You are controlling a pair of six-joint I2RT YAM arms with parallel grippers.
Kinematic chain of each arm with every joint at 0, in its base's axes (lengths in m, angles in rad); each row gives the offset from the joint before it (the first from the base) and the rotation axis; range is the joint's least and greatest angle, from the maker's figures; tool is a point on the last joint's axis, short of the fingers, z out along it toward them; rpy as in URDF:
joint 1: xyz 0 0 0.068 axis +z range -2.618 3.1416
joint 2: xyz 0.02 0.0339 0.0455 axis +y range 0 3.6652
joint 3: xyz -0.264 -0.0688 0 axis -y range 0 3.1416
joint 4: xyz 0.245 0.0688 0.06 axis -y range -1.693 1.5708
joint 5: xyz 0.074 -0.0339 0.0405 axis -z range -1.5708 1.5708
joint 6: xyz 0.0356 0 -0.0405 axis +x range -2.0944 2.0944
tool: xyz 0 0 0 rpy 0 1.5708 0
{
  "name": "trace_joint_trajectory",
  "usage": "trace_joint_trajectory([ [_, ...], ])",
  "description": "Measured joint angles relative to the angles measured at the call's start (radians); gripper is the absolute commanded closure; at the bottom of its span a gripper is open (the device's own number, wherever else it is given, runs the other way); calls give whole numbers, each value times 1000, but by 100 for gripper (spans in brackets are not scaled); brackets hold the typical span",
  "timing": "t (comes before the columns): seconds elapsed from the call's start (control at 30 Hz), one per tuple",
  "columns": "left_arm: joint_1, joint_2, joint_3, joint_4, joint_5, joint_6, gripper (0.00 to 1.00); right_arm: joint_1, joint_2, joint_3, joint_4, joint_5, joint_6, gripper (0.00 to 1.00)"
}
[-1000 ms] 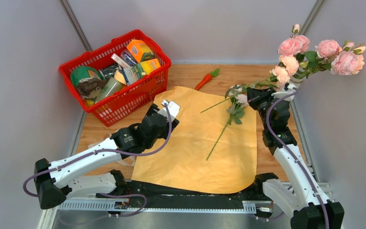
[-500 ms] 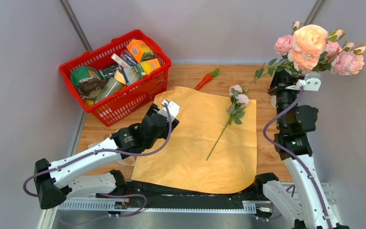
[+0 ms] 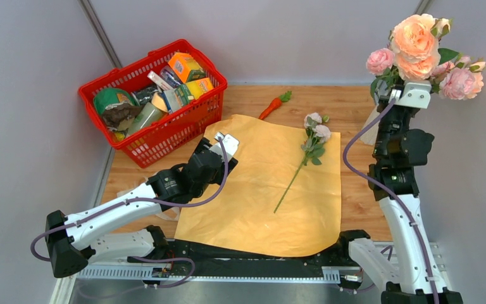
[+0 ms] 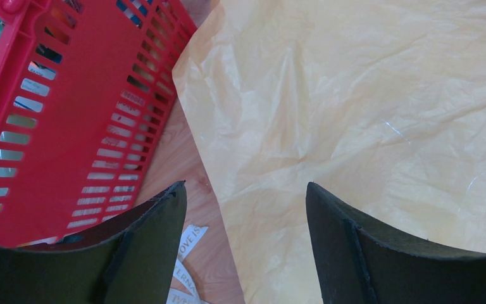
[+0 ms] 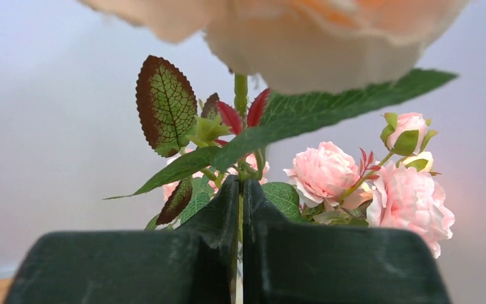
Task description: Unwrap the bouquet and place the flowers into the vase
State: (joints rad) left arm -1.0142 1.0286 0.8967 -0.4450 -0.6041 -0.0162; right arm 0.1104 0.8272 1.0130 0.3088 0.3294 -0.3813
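The orange wrapping paper (image 3: 262, 190) lies spread flat, tan-yellow side up. On it lies one pink flower (image 3: 314, 134), its stem running toward the near left. My right gripper (image 3: 385, 94) is raised at the far right and shut on the thin green stem (image 5: 241, 95) of a peach-orange flower (image 3: 414, 43), held upright. Around it stand pink flowers (image 3: 461, 82) (image 5: 326, 172). My right arm hides most of the vase; only a white sliver (image 3: 371, 132) shows. My left gripper (image 3: 224, 140) (image 4: 245, 187) hangs open over the paper's left edge, nothing between its fingers.
A red basket (image 3: 171, 136) full of groceries stands at the far left, close to my left gripper. A toy carrot (image 3: 274, 105) lies behind the paper. Cream printed ribbon (image 4: 186, 244) rests on the wood beside the paper. Grey walls enclose the table.
My right arm has risen and swung the peach flower from low over the paper's right side to upright, high among the pink flowers. The left arm has not moved.
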Motion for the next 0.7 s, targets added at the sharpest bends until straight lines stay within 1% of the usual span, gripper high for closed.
trace_joint_trajectory([
  [0.27,0,0,0,0,0,0,23,-135,69,3,7,-46,7,100],
  [0.43,0,0,0,0,0,0,23,-223,105,3,42,-93,55,100],
  [0.7,0,0,0,0,0,0,23,-314,161,-20,80,-163,152,100],
])
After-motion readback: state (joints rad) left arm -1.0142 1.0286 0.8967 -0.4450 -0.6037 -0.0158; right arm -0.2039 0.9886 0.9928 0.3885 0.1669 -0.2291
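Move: The right hand holds the peach rose high above the table; the vase stands about 14 cm ahead of it and 8 cm to its right, its middle nearly 40 cm below. Pink roses already in the vase lie roughly 10 cm ahead and level sideways, and about 7 cm ahead and 19 cm to the right. The pale roses on the paper are some 17 cm ahead, 10 cm left. From the left hand the vase is about 20 cm ahead, 52 cm right. Rightward by about 7 cm, forward by some 4 cm and sinking nearly as much, the right hand brings the peach rose in over the vase, heading in among the pink roses. The fingers stay shut on the stem just under the bloom, and the wrist keeps its upward tilt, turning only slightly clockwise. ##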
